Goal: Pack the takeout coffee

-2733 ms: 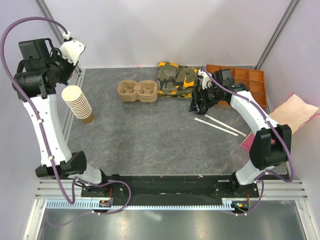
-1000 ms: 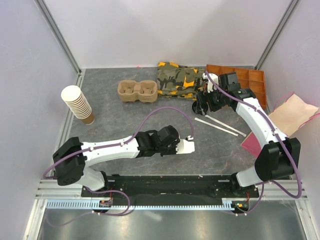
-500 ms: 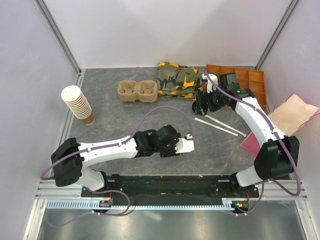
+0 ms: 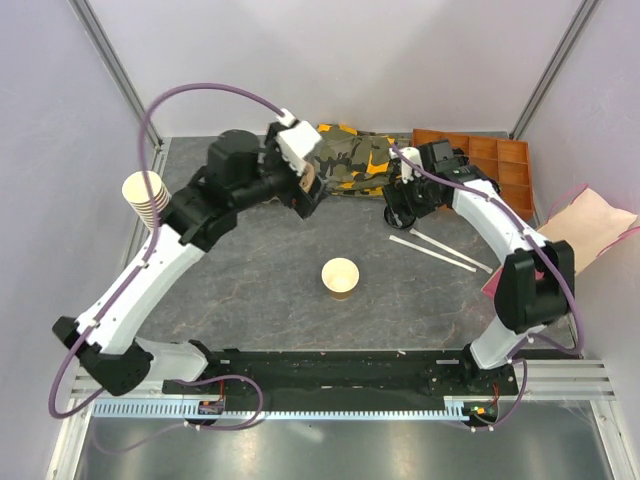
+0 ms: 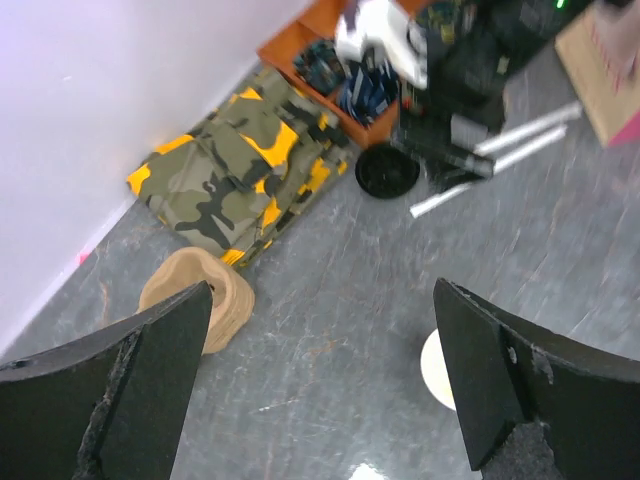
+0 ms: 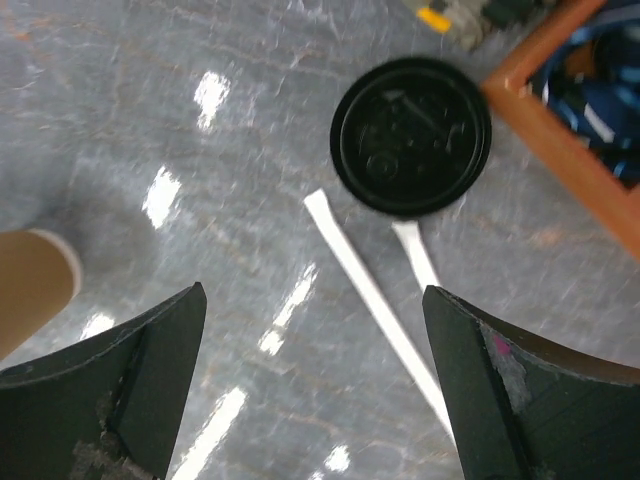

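Observation:
The takeout coffee is in two pieces: a tan paper cup (image 4: pixel 340 277) stands upright and lidless in the middle of the table, and its round black lid (image 4: pixel 395 214) lies flat further back right. My left gripper (image 4: pixel 303 186) hangs open and empty high over the back of the table. In its wrist view my left gripper (image 5: pixel 322 305) shows bare table between its fingers, with the cup's rim (image 5: pixel 436 368) beside the right finger. My right gripper (image 4: pixel 404 203) is open, just short of the lid (image 6: pixel 411 136), holding nothing (image 6: pixel 314 300).
A brown pulp carrier (image 5: pixel 197 297) sits by a camouflage bag (image 4: pixel 352 155). An orange tray (image 4: pixel 495 160) is at the back right, two white straws (image 4: pixel 447 250) lie near the lid, and a stack of paper cups (image 4: pixel 146 193) leans at the left.
My left gripper has opened and the arm has swung from low at the front middle up to the back. The lidless cup now stands alone there. The right arm barely shifted.

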Available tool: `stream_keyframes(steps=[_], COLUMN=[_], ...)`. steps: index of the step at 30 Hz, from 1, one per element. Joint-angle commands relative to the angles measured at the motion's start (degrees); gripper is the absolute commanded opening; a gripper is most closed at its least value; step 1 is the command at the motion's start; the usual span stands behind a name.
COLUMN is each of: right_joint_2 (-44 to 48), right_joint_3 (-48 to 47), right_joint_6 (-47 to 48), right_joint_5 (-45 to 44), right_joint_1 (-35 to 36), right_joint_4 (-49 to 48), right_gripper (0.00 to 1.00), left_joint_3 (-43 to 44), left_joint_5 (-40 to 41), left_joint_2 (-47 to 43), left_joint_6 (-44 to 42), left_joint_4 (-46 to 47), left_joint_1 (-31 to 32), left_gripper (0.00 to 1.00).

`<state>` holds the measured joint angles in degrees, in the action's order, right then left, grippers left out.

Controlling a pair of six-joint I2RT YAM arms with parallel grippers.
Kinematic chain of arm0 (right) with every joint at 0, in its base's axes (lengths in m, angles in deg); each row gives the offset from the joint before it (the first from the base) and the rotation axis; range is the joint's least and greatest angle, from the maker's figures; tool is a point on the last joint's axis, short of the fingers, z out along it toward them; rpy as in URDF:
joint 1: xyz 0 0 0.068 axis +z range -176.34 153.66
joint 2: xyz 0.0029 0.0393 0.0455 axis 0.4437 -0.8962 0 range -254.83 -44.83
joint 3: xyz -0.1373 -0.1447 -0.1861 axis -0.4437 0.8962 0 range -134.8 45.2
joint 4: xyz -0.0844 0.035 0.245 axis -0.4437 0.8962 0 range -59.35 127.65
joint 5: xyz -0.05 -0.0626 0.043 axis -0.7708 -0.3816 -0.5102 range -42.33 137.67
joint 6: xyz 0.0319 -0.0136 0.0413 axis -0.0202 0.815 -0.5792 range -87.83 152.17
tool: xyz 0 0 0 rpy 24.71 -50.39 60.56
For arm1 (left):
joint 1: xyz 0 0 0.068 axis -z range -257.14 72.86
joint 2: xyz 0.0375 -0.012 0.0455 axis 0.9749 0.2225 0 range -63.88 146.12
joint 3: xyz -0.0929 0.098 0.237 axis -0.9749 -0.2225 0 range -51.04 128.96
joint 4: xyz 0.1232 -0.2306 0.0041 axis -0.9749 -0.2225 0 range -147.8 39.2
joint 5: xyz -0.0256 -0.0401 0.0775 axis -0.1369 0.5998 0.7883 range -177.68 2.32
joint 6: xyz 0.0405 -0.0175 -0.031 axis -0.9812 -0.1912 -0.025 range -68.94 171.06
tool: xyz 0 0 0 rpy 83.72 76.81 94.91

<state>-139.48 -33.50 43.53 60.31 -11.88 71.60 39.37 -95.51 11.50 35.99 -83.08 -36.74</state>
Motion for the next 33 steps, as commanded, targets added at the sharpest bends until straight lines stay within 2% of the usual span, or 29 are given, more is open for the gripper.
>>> stream_keyframes(steps=[1, 6, 9, 12, 15, 16, 21, 29, 33], right_joint_2=[-4.0, -11.0, -14.8, -18.1, -20.3, -20.7, -22.5, -24.4, -25.0], right_joint_3=[-4.9, -8.8, -10.8, -12.6, -13.2, -13.3, -12.5, -11.5, -11.4], right_joint_6=[3.6, 6.8, 8.2, 8.4, 8.5, 8.5, 9.1, 10.2, 11.2], right_joint_5=[-5.3, -8.7, -10.5, -12.1, -12.3, -12.3, -14.0, -15.7, -16.2], right_joint_1=[3.5, 6.2, 7.3, 8.0, 8.2, 8.1, 8.1, 8.2, 8.0], right_joint_4=[-2.2, -2.1, -1.8, -1.1, -1.1, -1.1, -2.5, -3.6, -3.7], right_gripper=[0.98, 0.97, 0.93, 0.86, 0.78, 0.72, 0.64, 0.46, 0.41], left_joint_3=[-0.1, -3.2, -3.9, -6.2, -7.8, -8.1, -8.8, -9.0, -9.1], left_joint_5=[-5.4, -6.0, -10.6, -15.1, -16.0, -15.9, -14.2, -13.9, -15.3], left_joint_2=[-3.1, -4.5, -3.8, -4.5, -4.5, -4.3, -3.1, -2.3, -2.5], left_joint_6=[9.0, 8.3, 9.1, 8.4, 8.3, 8.3, 8.7, 11.1, 13.5], left_joint_4=[-2.6, -4.2, -7.1, -7.0, -6.8, -6.8, -6.7, -5.4, -4.0], left_joint_1=[-4.8, -6.4, -9.1, -10.5, -10.6, -10.6, -10.6, -10.8, -11.0], left_gripper=[1.00, 1.00, 1.00, 1.00, 1.00, 1.00, 0.99, 0.99, 1.00])
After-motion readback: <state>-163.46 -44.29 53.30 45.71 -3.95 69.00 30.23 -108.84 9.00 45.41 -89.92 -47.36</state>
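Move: Straight ahead of the right hand by about 7 cm, and some 12 cm lower, lies the black lid. The two white straws run behind and right of the lid, their middle about 4 cm back and 10 cm right of the hand; the placed cup stands roughly 14 cm back and 15 cm left of the hand. The orange box is some 20 cm ahead and 20 cm right. From the left hand, the lid is about 9 cm ahead, 21 cm right and far below. Sinking about 10 cm while reaching some 5 cm forward, the right hand drops to the lid's near left rim; it swings left at first, then eases slightly back right, as its left side rolls down some 20 degrees and its fingers close to about half open, one on either side of the rim. The wide-open, empty left hand rises briefly, then sinks, going left and tipping down. ##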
